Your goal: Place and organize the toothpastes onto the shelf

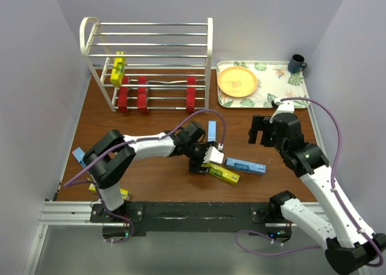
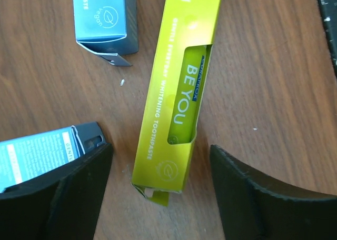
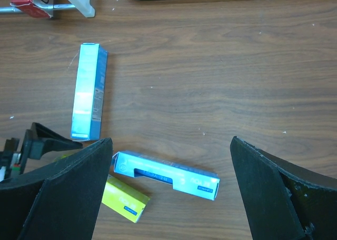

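Note:
My left gripper (image 1: pixel 205 160) is down over a yellow toothpaste (image 2: pixel 174 92) that lies flat on the table, its near end between the open jaws with a gap on each side. A blue toothpaste (image 1: pixel 245 166) lies just right of it, and another (image 1: pixel 212 130) behind it. On the white shelf (image 1: pixel 151 29), one yellow toothpaste (image 1: pixel 118 70) sits on the middle tier and three red toothpastes (image 1: pixel 142 94) on the bottom tier. My right gripper (image 1: pixel 260 130) hangs open and empty above the table, with the blue toothpaste (image 3: pixel 166 174) below its jaws.
A floral tray (image 1: pixel 265 101) at the back right holds an orange plate (image 1: pixel 237 82) and a dark blue mug (image 1: pixel 296 63). One more blue carton (image 1: pixel 79 156) and a yellow carton (image 1: pixel 123 193) lie by the left arm's base.

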Available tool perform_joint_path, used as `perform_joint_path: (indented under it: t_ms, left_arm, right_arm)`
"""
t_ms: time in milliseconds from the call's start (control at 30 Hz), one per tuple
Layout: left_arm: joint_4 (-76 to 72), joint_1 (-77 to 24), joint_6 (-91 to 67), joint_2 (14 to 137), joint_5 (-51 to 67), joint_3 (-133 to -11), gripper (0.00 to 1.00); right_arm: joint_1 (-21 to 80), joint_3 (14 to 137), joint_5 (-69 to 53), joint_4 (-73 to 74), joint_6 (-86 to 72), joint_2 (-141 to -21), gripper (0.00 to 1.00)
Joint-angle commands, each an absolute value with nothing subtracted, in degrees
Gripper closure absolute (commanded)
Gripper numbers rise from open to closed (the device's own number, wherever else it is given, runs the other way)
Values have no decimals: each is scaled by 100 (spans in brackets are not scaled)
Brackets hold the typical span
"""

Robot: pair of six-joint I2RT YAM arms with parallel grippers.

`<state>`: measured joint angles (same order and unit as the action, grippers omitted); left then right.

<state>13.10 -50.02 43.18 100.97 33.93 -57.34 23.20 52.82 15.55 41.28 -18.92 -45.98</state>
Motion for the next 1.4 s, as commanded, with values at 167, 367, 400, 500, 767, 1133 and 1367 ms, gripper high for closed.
perform_joint_path:
  t_ms: [167, 367, 400, 500, 767, 1133, 1367]
  left_arm:
    - [1538, -5010, 4606, 10573, 3463, -6126, 30]
    - [1433, -5018, 4509, 10319, 3410, -5757, 39]
    - [1415, -5010, 4483, 10275, 3401, -5652, 40]
    - [1380, -5010, 4386, 10064, 3358, -5433, 43]
    - [933, -5010, 3982, 9159, 3208, -4659, 59]
    - [-156, -5001, 2989, 8615, 3358, -4079, 76]
    - [-501, -4747, 1892, 7630, 2813, -3613, 87]
  right_arm:
    - [2320, 5555, 1547, 4166, -1784, -4597, 1]
    - [2329, 5458, 1538, 4070, -1881, -4544, 1]
    - [2320, 5441, 1512, 4043, -1890, -4561, 1]
    - [2320, 5414, 1486, 3929, -1942, -4597, 1]
    - [2312, 5405, 1433, 3569, -1986, -4895, 2]
    - [2320, 5344, 1222, 3287, -2434, -4975, 2]
    - [2320, 5317, 1459, 3349, -2505, -4817, 2]
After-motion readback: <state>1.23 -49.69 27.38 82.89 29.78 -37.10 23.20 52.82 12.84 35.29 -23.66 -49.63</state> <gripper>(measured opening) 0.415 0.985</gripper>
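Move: The yellow box lies flat on the table, slanting away to the right; its middle is about 7 cm right of the left hand, 3 cm back and 2 cm below, and its near end is already between the open fingers. One blue box stands some 10 cm ahead and 4 cm right of that hand, the other about level and 17 cm to its right. From the right hand, the yellow box is roughly 17 cm left, 9 cm back and 20 cm below. The left hand sinks another 1.5 cm over the yellow box's near end and closes from wide to under half open as it draws some 5 cm left and back, away from the two blue boxes, until its fingers pinch the end by its sides. Keeping that grip, it turns about 10 degrees counter-clockwise and starts up by 2 to 3 cm, while the right hand, open and empty, drifts about 3 cm forward and left above the table. ##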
